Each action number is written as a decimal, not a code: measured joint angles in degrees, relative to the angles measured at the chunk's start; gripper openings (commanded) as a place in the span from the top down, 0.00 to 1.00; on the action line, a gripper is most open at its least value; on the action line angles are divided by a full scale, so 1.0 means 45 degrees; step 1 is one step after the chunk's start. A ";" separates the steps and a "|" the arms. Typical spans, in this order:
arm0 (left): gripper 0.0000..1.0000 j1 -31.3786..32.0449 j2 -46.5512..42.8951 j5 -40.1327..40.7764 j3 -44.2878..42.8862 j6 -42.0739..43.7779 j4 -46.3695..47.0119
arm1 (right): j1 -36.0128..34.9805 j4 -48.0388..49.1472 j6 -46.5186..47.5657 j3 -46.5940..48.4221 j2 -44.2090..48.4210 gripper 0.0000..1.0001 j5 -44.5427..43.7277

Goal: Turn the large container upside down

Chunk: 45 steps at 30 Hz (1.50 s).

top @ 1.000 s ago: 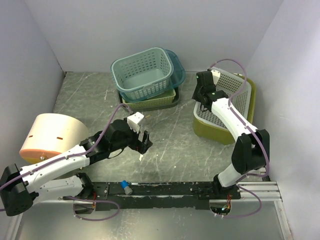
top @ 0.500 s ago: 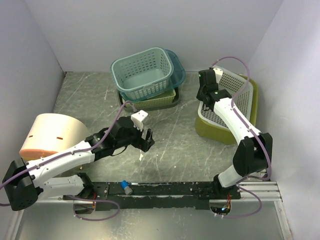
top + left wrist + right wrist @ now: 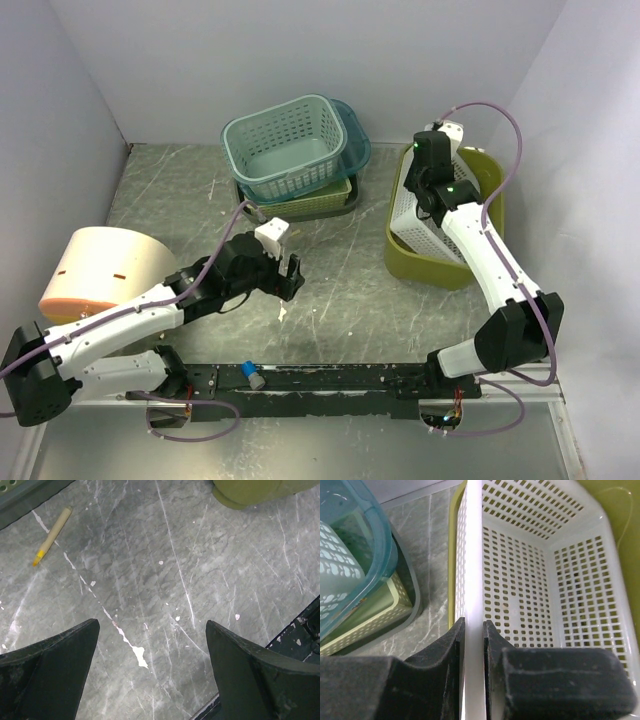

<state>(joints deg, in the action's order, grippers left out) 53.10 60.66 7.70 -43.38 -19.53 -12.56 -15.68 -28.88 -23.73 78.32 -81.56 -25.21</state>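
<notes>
The large container is a white perforated basket [image 3: 415, 218] resting inside an olive-green tub [image 3: 432, 268] at the right. It stands tilted, its left wall raised. My right gripper [image 3: 418, 192] is shut on that wall's rim; in the right wrist view the rim [image 3: 473, 555] runs up between the two black fingers [image 3: 445, 650] of the right gripper [image 3: 472, 626]. The basket's inside [image 3: 530, 595] holds nothing. My left gripper [image 3: 290, 274] hangs open over the bare table at centre left, nothing between the fingertips of the left gripper [image 3: 152, 626].
A stack of teal baskets [image 3: 290, 145] on a yellow-green basket [image 3: 312, 203] sits at the back centre. A cream drum-shaped object [image 3: 105, 268] lies at the left. A pencil-like stick [image 3: 51, 530] lies on the table. The dark rail [image 3: 330, 378] runs along the near edge.
My right gripper has closed on the basket's left rim and risen, tipping the basket up on its right side within the tub. The left arm shifted slightly and stays open.
</notes>
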 measured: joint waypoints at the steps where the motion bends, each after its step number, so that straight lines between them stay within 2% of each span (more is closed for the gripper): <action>1: 0.01 0.0000 -0.0005 0.0019 -0.0005 -0.0078 -0.0044 | -0.0005 0.0000 0.0024 0.0000 -0.0005 1.00 0.0015; 9: 0.01 0.0000 -0.0233 0.0627 -0.0559 -0.0413 -0.0835 | -0.0005 -0.0117 0.0194 0.0209 0.0389 1.00 -0.0019; 15: 0.02 0.0000 -0.0432 0.1899 -0.2016 -0.0078 -0.1991 | -0.0019 -0.0073 0.0306 0.0651 0.1841 1.00 0.0316; 20: 0.04 -0.0087 -0.0418 0.3128 -0.3929 0.0282 -0.3065 | -0.0039 -0.0175 0.0656 0.1841 0.3157 1.00 0.0767; 24: 0.04 -0.0801 -0.0675 0.2793 -0.4464 0.0267 -0.3463 | -0.0019 -0.0588 0.0957 0.3186 0.3585 1.00 0.1836; 29: 0.04 -0.2914 -0.0515 0.2098 -0.5241 -0.0340 -0.4639 | -0.0015 -0.1171 0.1209 0.5600 0.2929 1.00 0.5149; 33: 0.04 -0.4201 -0.0646 0.1685 -0.6076 -0.0826 -0.5459 | -0.0019 -0.1341 0.1073 0.5809 0.2764 1.00 0.8573; 39: 0.04 -0.4517 -0.0889 0.2152 -0.8471 -0.1151 -0.6329 | -0.0034 -0.0301 0.0024 0.3317 0.3016 1.00 1.4265; 42: 0.04 -0.4532 -0.1117 0.2851 -0.9253 -0.1156 -0.6562 | -0.0039 0.0301 -0.0704 0.1841 0.3026 1.00 1.6325; 45: 0.04 -0.4537 -0.1457 0.3478 -0.9612 -0.0996 -0.6601 | -0.0078 0.2409 -0.2676 -0.0437 0.3381 1.00 1.7947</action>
<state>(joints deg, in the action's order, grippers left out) 32.69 54.11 23.35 -86.63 -24.01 -42.26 -16.03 -18.04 -35.77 76.36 -66.35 55.55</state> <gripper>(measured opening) 0.959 0.135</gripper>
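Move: The white basket, one side rim already pinched in the right fingers, has its middle about 8 cm right of that hand, 4 cm back and 12 cm below, still inside the green tub, whose middle is some 8 cm right, 6 cm back and 18 cm down. The open table it is taken to lies roughly 26 cm left, 15 cm back and 25 cm down; the stacked baskets, 27 cm left, 3 cm ahead and 15 cm down. For the left hand that table is about 4 cm ahead, 17 cm below. The white basket, kept by its rim in the right fingers, is hoisted about 25 cm up and drawn back out of the green tub, then swung left and farther back over the open table, sinking some 12 cm as the wrist turns roughly 70 degrees counter-clockwise and rolls its left side up. The open, empty left hand clears the way, rising about 26 cm and going left. ##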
